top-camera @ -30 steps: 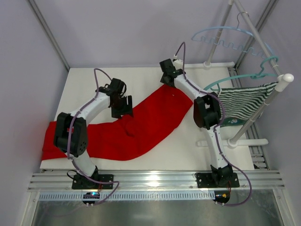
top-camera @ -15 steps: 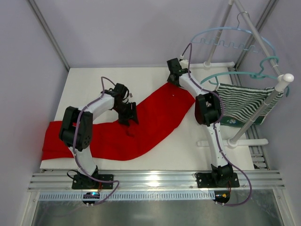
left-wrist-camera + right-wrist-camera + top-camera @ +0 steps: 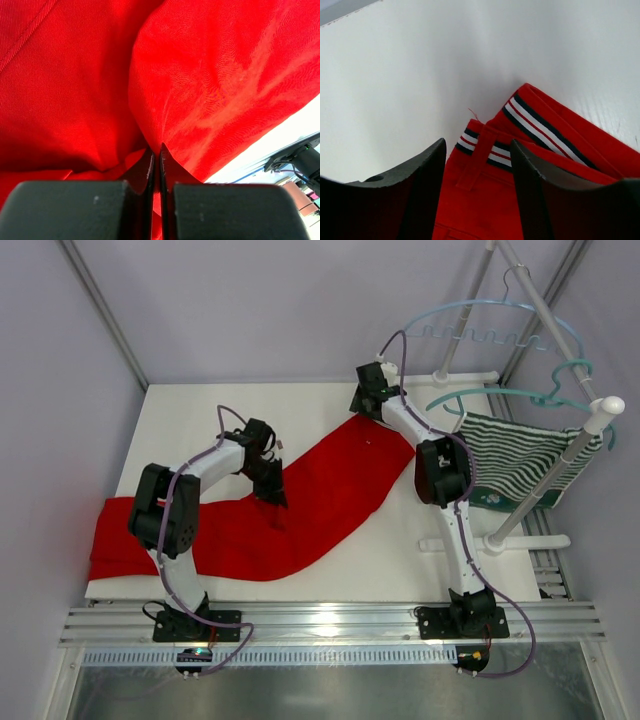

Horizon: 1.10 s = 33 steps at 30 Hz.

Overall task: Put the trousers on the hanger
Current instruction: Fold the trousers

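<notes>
The red trousers (image 3: 320,490) lie spread across the white table, running from the near left to the far middle. My left gripper (image 3: 275,495) is down on their middle, shut on a pinched fold of the red cloth (image 3: 215,75), which sits between the fingertips (image 3: 156,147). My right gripper (image 3: 362,405) hovers open over the waistband end. The striped trim and a belt loop (image 3: 485,150) show between its fingers (image 3: 477,142), and nothing is gripped. The pale blue hanger (image 3: 490,303) hangs on the rack at the far right, apart from both grippers.
A darker teal hanger (image 3: 500,392) carries a green-and-white striped garment (image 3: 520,460) on the slanted white rack pole (image 3: 560,465) at the right. The rack's feet stand on the table (image 3: 300,405) by the right arm. Walls close in the back and left.
My left gripper has shifted slightly toward the trousers' middle and closed from open onto a fold of cloth. The right gripper stays open over the waistband, barely moved.
</notes>
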Motion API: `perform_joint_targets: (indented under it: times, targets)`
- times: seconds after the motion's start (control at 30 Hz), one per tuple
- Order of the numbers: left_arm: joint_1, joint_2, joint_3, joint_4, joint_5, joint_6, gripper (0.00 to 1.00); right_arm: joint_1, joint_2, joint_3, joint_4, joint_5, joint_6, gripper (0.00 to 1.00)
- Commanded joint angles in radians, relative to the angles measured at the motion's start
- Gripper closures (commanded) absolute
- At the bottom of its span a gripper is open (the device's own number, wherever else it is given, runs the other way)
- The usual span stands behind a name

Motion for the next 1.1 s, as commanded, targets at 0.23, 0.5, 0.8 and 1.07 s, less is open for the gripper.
perform_joint_targets:
  times: [0.23, 0.5, 0.8, 1.07]
  targets:
    - [-0.002, -0.008, 0.036, 0.008, -0.034, -0.008, 1.00, -0.027, -0.030, -0.048, 0.089, -0.141, -0.188, 0.40]
    - [-0.002, -0.036, 0.065, -0.012, -0.074, -0.022, 1.00, -0.041, -0.022, -0.017, 0.078, -0.129, -0.201, 0.83]
    - [-0.004, -0.085, 0.067, -0.038, -0.212, -0.052, 1.00, -0.043, -0.109, -0.037, 0.064, -0.020, -0.230, 0.96]
    - [-0.002, -0.125, 0.097, -0.038, -0.370, -0.075, 1.00, -0.043, -0.267, -0.185, 0.079, 0.119, -0.199, 0.96]
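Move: The trousers' striped corner lies almost between the right hand's open fingers, about 1 cm ahead and 2 cm below; the rack's white foot tube stands some 7 cm ahead and 20 cm right of that hand. The left hand already pinches a fold of the trousers' middle at its fingertips. From it the striped corner is roughly 23 cm ahead and 18 cm right, the trousers' left end about 40 cm left and 9 cm back. The trousers' striped corner is pinched by the right fingers, which sink a little over 1 cm onto it while the hand turns about 10 degrees counter-clockwise, then shut and draw it up about 4 cm and right, slightly back at the last. The left hand, fingers still shut on the middle fold, eases then speeds forward, left and up about 5 cm in all, rolling its left side up. ##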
